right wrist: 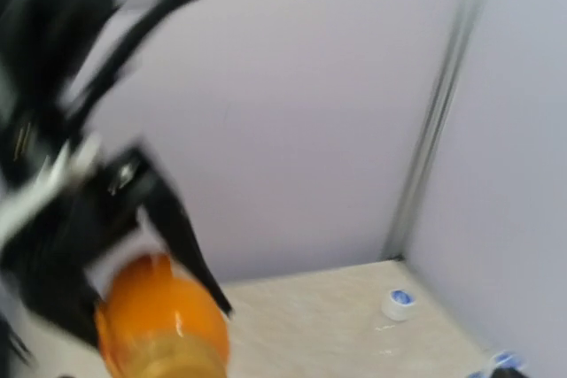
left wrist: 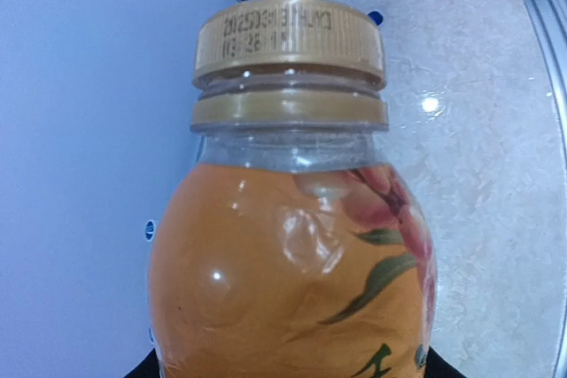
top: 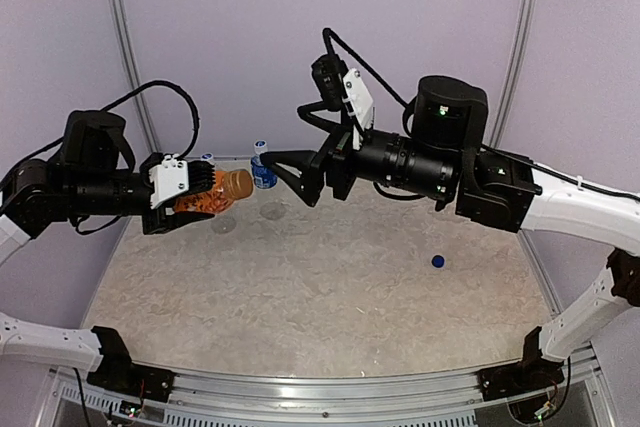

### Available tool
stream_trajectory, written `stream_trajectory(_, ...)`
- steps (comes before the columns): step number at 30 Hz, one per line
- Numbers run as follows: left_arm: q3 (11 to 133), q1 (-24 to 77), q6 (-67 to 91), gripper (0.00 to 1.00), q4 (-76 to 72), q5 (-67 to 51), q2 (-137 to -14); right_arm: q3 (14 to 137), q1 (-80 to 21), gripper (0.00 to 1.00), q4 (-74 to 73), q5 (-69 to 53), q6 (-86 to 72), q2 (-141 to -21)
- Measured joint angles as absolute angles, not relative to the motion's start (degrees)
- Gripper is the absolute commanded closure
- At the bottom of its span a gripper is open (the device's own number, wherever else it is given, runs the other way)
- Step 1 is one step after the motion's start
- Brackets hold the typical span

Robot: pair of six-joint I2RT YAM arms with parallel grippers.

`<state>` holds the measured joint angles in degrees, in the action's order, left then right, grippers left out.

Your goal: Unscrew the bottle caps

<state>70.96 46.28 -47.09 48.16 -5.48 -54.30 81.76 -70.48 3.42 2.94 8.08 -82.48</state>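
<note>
My left gripper [top: 195, 193] is shut on the short bottle [top: 218, 190] with orange contents and holds it sideways above the table, neck pointing right. Its orange-brown cap [left wrist: 290, 37] sits on the neck, and the bottle [left wrist: 292, 263] fills the left wrist view and hides the fingers. My right gripper [top: 288, 182] stands open just right of the capped end, touching nothing. In the blurred right wrist view the orange bottle [right wrist: 159, 329] shows at the lower left. Behind the gap stands a blue-labelled bottle [top: 263, 175] with its cap [top: 260, 145] on.
A loose blue cap [top: 438, 261] lies on the table [top: 330, 297] at the right. A whitish cap with a blue top [right wrist: 399, 304] sits near the back left corner, also visible from above [top: 208, 157]. Purple walls and metal rails [top: 125, 57] close in the back and sides.
</note>
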Motion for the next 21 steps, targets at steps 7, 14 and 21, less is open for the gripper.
stream_trajectory(7,67.5,47.1,-52.6,0.69,36.8,3.5,-54.3,85.5,-62.9,0.02,2.7,-6.9,-21.3,-87.8)
stream_trajectory(14,67.4,47.6,-55.0,0.69,33.6,5.6,-54.3,94.2,-62.5,0.16,-0.8,-13.7,-29.8,-97.1)
stream_trajectory(21,67.4,47.7,-55.7,0.69,33.2,6.4,-54.4,96.4,-62.5,0.70,-2.3,-17.0,-31.9,-98.6)
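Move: The orange bottle's cap lies about 6 cm to the left of my open right hand, level with it fore and aft and some 7 cm below. From my left hand, which already holds the bottle's body, the cap is about 6 cm to the right, 1 cm ahead and level in height. On the table, the blue-label bottle stands roughly 33 cm ahead of my right hand, 7 cm left and 36 cm down; the clear bottle is 28 cm ahead, 20 cm left and as low. I bring my wide-open right hand back to the cap for another grip: forward about 4 cm first, then 6 cm left and down onto it, rolling the wrist some 40 degrees so its top goes forward, and late on closing the fingers to about half around the cap. Meanwhile my left hand keeps its hold on the bottle, carrying it some 4 cm forward and 3 cm up while tipping its fingers upward. ##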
